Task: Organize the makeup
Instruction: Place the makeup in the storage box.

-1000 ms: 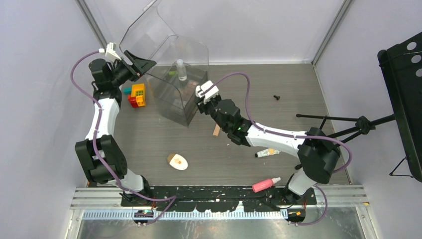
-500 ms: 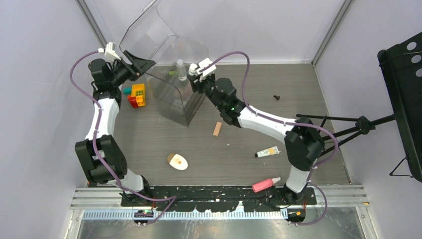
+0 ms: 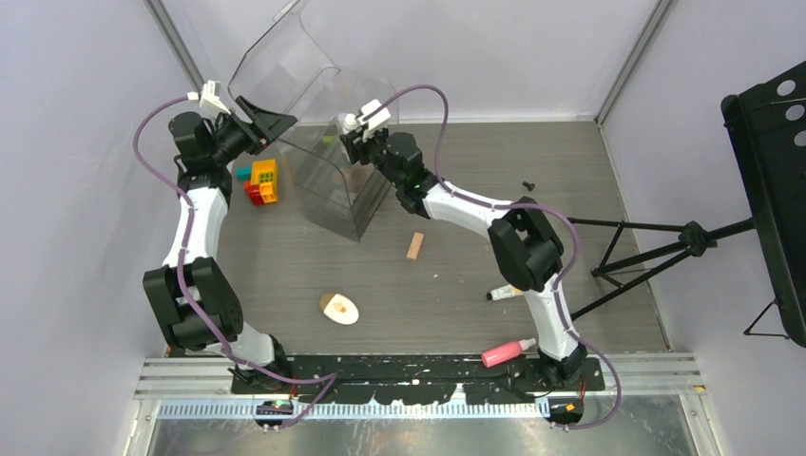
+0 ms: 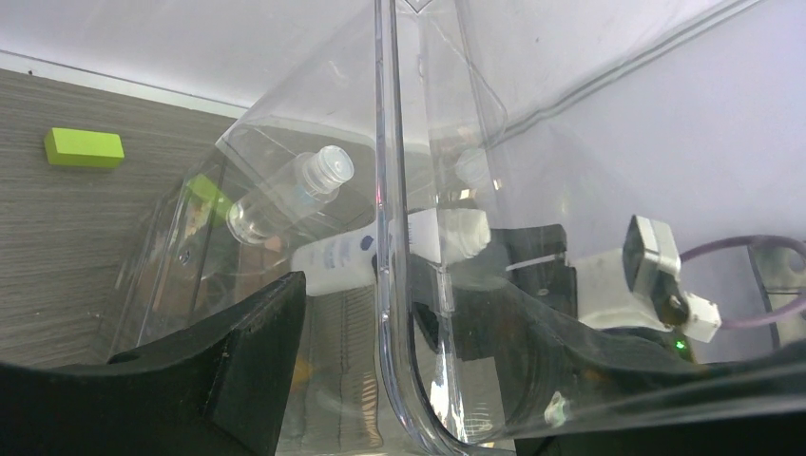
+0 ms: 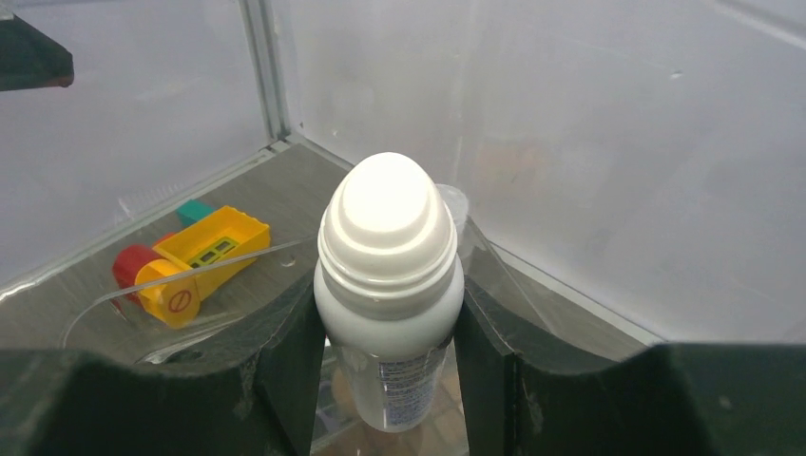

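Note:
A white bottle (image 5: 388, 275) with a domed cap stands upright between my right gripper's fingers (image 5: 295, 351), and the right gripper (image 5: 388, 304) is shut on it. In the top view that gripper (image 3: 354, 133) hovers over the open top of the clear case (image 3: 333, 204). Inside the case lies a clear bottle (image 4: 290, 195). My left gripper (image 4: 390, 370) straddles the raised lid's rim (image 4: 382, 190) and holds the lid (image 3: 276, 57) tilted back. On the table lie a peach sponge (image 3: 414, 246), a white oval compact (image 3: 340, 309), a cream tube (image 3: 510, 291) and a pink bottle (image 3: 508, 352).
Colourful toy bricks (image 3: 260, 180) sit left of the case, also showing in the right wrist view as yellow and red bricks (image 5: 190, 261). A green block (image 4: 84, 147) lies behind. A small black piece (image 3: 528, 185) and a black tripod (image 3: 646, 252) are to the right.
My right arm has moved sideways from the right edge of the case to over its open top, carrying the white bottle. The left arm and the lid have stayed put.

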`<state>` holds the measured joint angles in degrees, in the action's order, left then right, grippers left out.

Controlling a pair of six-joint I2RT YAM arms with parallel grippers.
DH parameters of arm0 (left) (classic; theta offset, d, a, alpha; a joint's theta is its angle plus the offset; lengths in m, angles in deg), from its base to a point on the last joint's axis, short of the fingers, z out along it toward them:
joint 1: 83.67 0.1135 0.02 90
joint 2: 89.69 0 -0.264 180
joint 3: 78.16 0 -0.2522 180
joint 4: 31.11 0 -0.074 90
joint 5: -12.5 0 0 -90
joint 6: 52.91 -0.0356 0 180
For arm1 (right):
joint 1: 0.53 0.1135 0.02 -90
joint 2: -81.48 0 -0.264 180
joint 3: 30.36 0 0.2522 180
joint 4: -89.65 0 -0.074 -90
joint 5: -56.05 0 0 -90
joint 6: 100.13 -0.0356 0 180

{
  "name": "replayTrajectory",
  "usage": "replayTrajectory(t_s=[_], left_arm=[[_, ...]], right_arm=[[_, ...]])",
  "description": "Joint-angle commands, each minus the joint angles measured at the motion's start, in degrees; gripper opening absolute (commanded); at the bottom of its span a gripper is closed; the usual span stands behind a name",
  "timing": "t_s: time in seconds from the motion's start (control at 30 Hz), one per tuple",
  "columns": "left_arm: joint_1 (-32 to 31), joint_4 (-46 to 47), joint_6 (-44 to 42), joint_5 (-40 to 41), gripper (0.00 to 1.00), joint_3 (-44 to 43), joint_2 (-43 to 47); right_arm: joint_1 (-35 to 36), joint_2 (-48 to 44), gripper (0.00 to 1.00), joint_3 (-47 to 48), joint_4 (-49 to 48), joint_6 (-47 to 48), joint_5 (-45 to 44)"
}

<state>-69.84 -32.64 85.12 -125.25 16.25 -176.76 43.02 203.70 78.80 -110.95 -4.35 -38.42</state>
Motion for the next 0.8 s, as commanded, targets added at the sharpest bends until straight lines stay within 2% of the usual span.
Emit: replayTrajectory(t_s=[0.0, 0.4, 0.77], left_arm=[[0.2, 2.8, 0.5, -1.7, 0.72, 0.1, 2.4], [0.2, 4.1, 1.6, -2.1, 0.72, 0.4, 2.3], [0.2, 4.6, 2.0, -2.2, 0.72, 0.5, 2.2]], right_arm=[[0.3, 1.8, 0.01, 7.3, -5.3, -2.8, 3.6], [0.3, 10.9, 0.01, 18.2, -3.1, -3.5, 9.8], [0.3, 16.1, 0.03, 25.9, 2.4, -2.4, 9.9]])
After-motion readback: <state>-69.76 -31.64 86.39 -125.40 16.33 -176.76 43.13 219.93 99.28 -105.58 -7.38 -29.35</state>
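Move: About 7 cm to the right hand's left, 2 ahead and some 12 below lies the free spot in the storage box's upper compartment for the white bottle it already holds. The clear bottle stands about 7 cm ahead of that hand, 3 left and 9 below; the yellow toy is roughly 24 cm left, 3 back and 24 below. From the left hand, the free spot is about 9 cm right, 4 back and 18 below. Carrying the white bottle upright in a kept grip, the right hand travels about 6 cm left across the storage box's upper compartment, to the near-left side of the clear bottle. It sinks some 3.5 cm on the way, mostly at the start and again at the end, edges slightly forward, and turns about 10 degrees counter-clockwise. ##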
